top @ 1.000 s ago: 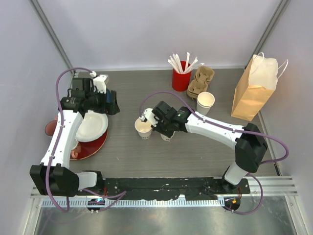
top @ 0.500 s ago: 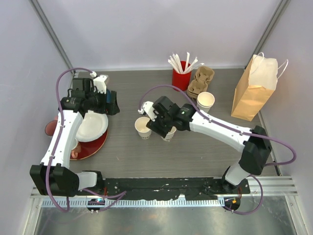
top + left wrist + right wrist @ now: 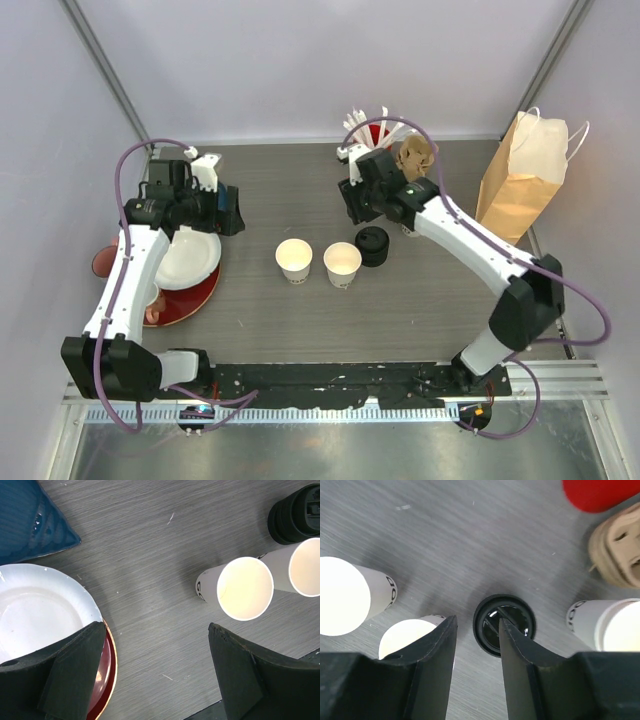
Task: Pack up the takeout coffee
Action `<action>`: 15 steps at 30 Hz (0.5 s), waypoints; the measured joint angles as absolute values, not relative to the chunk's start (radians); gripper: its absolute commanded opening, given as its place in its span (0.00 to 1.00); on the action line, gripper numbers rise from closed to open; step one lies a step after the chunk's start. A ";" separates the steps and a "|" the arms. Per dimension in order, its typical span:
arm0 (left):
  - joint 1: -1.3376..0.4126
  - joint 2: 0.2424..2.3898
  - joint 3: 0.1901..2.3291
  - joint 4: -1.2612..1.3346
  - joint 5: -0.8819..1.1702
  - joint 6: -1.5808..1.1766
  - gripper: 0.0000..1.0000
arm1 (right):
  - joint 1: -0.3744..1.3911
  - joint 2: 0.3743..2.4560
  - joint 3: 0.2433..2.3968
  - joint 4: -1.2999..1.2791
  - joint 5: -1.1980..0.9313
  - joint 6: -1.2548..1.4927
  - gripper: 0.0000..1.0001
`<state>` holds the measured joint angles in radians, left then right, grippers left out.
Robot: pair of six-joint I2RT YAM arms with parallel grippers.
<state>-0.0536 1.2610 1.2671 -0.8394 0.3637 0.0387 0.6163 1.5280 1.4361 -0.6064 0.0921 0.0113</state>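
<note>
Two white paper cups (image 3: 294, 259) (image 3: 342, 264) stand side by side mid-table, both open-topped. No lidded takeout coffee is in view. A stack of black sip lids (image 3: 372, 246) sits just right of them. My right gripper (image 3: 358, 205) hovers behind and above the stack. In the right wrist view its jaws stand apart around bare air, with the lid stack (image 3: 504, 625) below the right finger (image 3: 520, 670) and one cup (image 3: 407, 637) under the left. My left gripper (image 3: 156, 626) is open and empty at the left, over the rim of a white plate (image 3: 40, 610).
A third lidless cup (image 3: 612, 630) stands right of the lids. Behind are a red holder (image 3: 372, 160) of white sticks, a pulp cup carrier (image 3: 415, 155) and a brown paper bag (image 3: 520, 185). The white plate (image 3: 190, 258) rests on a red plate (image 3: 190, 300).
My right gripper left the right-hand cup, opened, and swung up and back to the right. The black lid stack now shows. The left arm has not moved.
</note>
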 measured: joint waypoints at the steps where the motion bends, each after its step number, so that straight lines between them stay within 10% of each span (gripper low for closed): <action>1: -0.054 1.261 1.267 -0.839 0.364 0.039 0.89 | 0.621 1.560 1.444 -0.616 0.093 0.018 0.45; 15: -0.054 1.283 1.266 -0.840 0.359 0.039 0.88 | 0.628 1.816 1.504 -0.690 0.154 0.086 0.45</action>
<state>-0.0536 1.2827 1.2663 -0.8402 0.3592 0.0387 0.6281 1.8156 1.5043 -0.6899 0.1535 0.0860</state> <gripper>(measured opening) 0.885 0.460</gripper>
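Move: The stack of black lids lies almost under the right hand, about 2 cm to its right and some 17 cm below. The nearer empty cup stands some 7 cm back and 5 cm left, the other cup 7 cm back and 15 cm left, and the cup stack roughly 7 cm ahead and 12 cm right. From the left hand, the black lids are about 33 cm right and 4 cm ahead. The right hand drops about 10 cm towards the black lids, half-open fingers tipping some 15 degrees further down. ##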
